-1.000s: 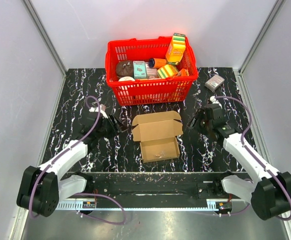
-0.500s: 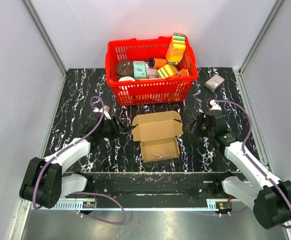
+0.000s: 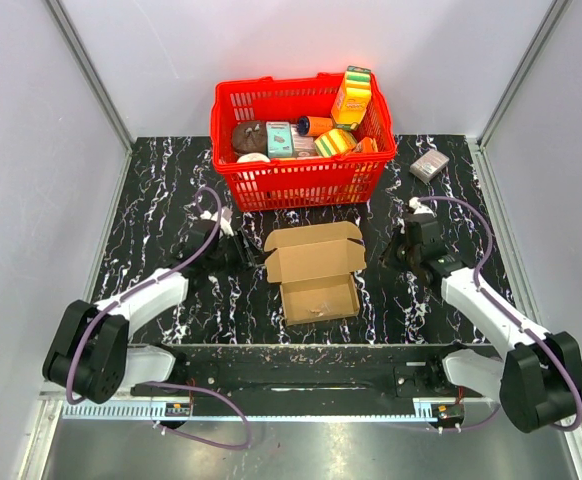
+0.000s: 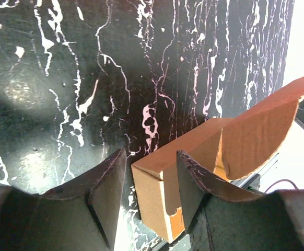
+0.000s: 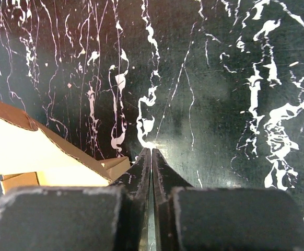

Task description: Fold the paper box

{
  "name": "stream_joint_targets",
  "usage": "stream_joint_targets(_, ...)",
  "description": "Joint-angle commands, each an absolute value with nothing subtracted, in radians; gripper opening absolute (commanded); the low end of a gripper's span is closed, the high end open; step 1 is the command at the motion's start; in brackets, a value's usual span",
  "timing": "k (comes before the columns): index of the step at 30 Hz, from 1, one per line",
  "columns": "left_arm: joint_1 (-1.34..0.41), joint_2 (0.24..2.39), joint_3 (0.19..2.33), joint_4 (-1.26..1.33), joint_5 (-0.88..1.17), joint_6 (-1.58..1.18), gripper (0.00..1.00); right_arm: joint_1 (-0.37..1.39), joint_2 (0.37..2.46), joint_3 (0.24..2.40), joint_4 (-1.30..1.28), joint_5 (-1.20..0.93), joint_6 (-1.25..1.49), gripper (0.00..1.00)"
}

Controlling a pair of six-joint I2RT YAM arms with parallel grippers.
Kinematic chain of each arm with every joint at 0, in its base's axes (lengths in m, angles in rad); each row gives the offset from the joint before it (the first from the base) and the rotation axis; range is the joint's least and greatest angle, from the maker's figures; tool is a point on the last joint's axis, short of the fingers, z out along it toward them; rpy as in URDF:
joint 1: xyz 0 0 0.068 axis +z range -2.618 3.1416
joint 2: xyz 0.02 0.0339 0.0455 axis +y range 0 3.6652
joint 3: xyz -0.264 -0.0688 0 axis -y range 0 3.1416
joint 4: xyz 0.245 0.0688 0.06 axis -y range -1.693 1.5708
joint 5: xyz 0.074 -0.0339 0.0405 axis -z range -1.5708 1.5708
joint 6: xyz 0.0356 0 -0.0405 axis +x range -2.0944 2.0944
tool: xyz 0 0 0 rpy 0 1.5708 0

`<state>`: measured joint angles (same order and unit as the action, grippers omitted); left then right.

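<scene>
The brown paper box [image 3: 313, 262] lies mid-table as an open tray, its lid flap standing up at the back. My left gripper [image 3: 254, 255] is at the box's left end. In the left wrist view its jaws [image 4: 151, 157] stand open astride the box's corner wall [image 4: 152, 193], with a gap on the left side. My right gripper [image 3: 391, 250] hovers just right of the box. In the right wrist view it [image 5: 151, 151] is shut with nothing between the fingers, and the box's flap [image 5: 21, 151] lies to its left.
A red basket [image 3: 301, 182] full of colourful packages stands behind the box. A small grey-pink box [image 3: 430, 165] sits at the back right. White walls close in the black marbled table [image 3: 161, 190] on both sides.
My left gripper has slid right to the box's left corner and its jaws have narrowed a little. My right gripper has shut and shifted slightly back beside the box.
</scene>
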<state>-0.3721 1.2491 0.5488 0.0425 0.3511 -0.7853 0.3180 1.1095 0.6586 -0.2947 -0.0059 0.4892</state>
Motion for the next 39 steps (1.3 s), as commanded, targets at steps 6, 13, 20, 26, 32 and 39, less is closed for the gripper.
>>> stream_joint_targets(6, -0.408, 1.310, 0.609, 0.121, 0.373, -0.785, 0.47, 0.383, 1.164, 0.703, -0.187, -0.052, 0.416, 0.08)
stream_joint_targets(13, -0.423, 1.316, 0.612, 0.130, 0.370, -0.793, 0.47, 0.489, 1.163, 0.699, -0.166, -0.011, 0.416, 0.09)
stream_joint_targets(20, -0.436, 1.318, 0.620, 0.130, 0.371, -0.798, 0.46, 0.511, 1.132, 0.692, -0.181, -0.006, 0.434, 0.09)
stream_joint_targets(26, -0.456, 1.324, 0.627, 0.138, 0.371, -0.805, 0.46, 0.537, 1.152, 0.695, -0.160, -0.006, 0.457, 0.09)
stream_joint_targets(32, -0.462, 1.319, 0.627, 0.138, 0.370, -0.808, 0.45, 0.568, 1.178, 0.709, -0.137, -0.006, 0.471, 0.09)
stream_joint_targets(39, -0.465, 1.316, 0.624, 0.138, 0.368, -0.811, 0.45, 0.591, 1.196, 0.710, -0.120, -0.006, 0.483, 0.09)
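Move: The box stands open between the hands, lid raised on its far side. From the right hand the lid's right side tab lies about 6 cm left, level fore and aft, roughly at finger height; the lid's main panel is some 15 cm left and 2 cm ahead, the tray 15 cm left, 9 cm back and 6 cm lower. The lid's left side tab is about 3 cm right of the left hand, straight across and slightly higher. Sweeping left about 8 cm, with a slight draw back, the right hand takes its already shut fingers into the lid's right side tab, pushing it inward while the wrist turns some 15 degrees counter-clockwise. The left hand eases about 3 cm right to the lid's left end, fingers kept half open and near the box corner. ##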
